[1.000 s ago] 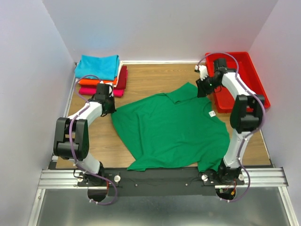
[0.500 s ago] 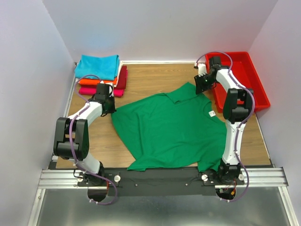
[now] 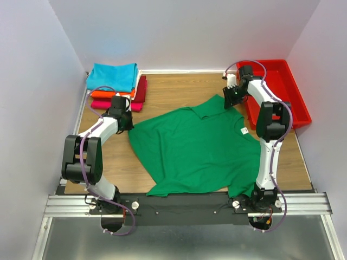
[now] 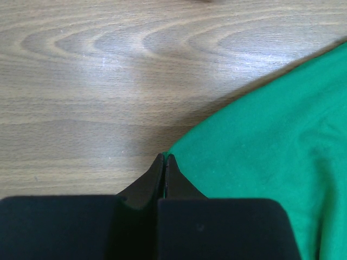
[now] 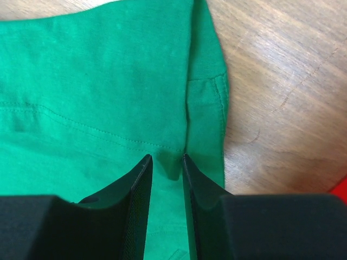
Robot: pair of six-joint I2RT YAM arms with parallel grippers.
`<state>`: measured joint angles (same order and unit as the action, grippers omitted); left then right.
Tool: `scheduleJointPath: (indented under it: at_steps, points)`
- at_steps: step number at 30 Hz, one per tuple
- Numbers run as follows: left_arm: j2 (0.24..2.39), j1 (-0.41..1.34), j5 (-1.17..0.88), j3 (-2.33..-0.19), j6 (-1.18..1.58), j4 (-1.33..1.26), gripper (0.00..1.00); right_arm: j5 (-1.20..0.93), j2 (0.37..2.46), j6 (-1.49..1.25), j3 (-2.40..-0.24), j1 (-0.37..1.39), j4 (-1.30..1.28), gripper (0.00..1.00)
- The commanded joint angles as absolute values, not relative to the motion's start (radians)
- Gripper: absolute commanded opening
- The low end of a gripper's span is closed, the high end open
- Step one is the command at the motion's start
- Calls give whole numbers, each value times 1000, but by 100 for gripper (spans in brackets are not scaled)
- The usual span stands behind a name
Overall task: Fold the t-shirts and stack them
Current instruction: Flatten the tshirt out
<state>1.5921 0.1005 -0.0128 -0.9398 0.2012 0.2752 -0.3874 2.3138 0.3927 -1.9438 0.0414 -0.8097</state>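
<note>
The large green t-shirt lies spread flat on the wooden table, with a small white label near its right side. My left gripper is shut at the shirt's left corner. In the left wrist view its fingertips meet on the edge of the green cloth. My right gripper is down on the far sleeve. In the right wrist view its jaws stand a little apart, with a pucker of green sleeve between them. Folded turquoise, orange, dark red and magenta t-shirts are stacked at the back left.
A red plastic tray stands at the back right, just to the right of the right gripper. White walls close in the table on three sides. Bare wood shows between the stack and the tray.
The right arm's elbow has swung in towards the back and its gripper has shifted slightly left onto the sleeve. The left arm and the shirt have not moved.
</note>
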Motion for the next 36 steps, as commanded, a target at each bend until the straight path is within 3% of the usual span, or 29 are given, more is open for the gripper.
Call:
scheduleJointPath:
  at_steps: [1,7,10,12,15,22,27,36]
  points:
    - [1583,106,-28,-933,187,265,0,-388,2356,368,-1939,49,-827,35]
    - [1580,106,-28,-933,189,264,0,-371,2350,371,-1924,49,-828,34]
    - [1578,106,-25,-933,187,265,0,-383,2344,373,-1919,49,-831,23]
    - [1577,106,-23,-934,189,262,0,-388,2335,371,-1927,51,-833,10]
    - [1574,106,-8,-939,189,265,0,-393,2307,367,-1953,49,-842,1]
    - [1526,106,49,-1017,213,264,0,-475,2208,347,-2118,49,-880,0]
    - [1513,106,104,-1184,210,317,0,-604,2175,298,-2360,49,-885,0]
    - [1370,106,135,-1459,172,322,0,-793,1948,180,-2522,51,-691,0]
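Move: The green t-shirt's far right corner lies right under the right hand's partly open fingers, about 2 cm below. From that hand the white label is some 13 cm back and 8 cm right, and the red box's middle about 21 cm right and 4 cm ahead. The left hand already holds the left corner; from it the far right corner is roughly 44 cm right and 13 cm ahead, the folded stack 18 cm ahead and 7 cm left. The t-shirt's far right corner is pinched as the right hand sinks about 1 cm onto it and shuts its fingers. Both hands then sweep the cloth up off the table, gathering speed: the right some 35 cm, drifting left with its fingertips tilting up and outward; the left, keeping its corner, about 20 cm up and 8 forward, tilting likewise. ##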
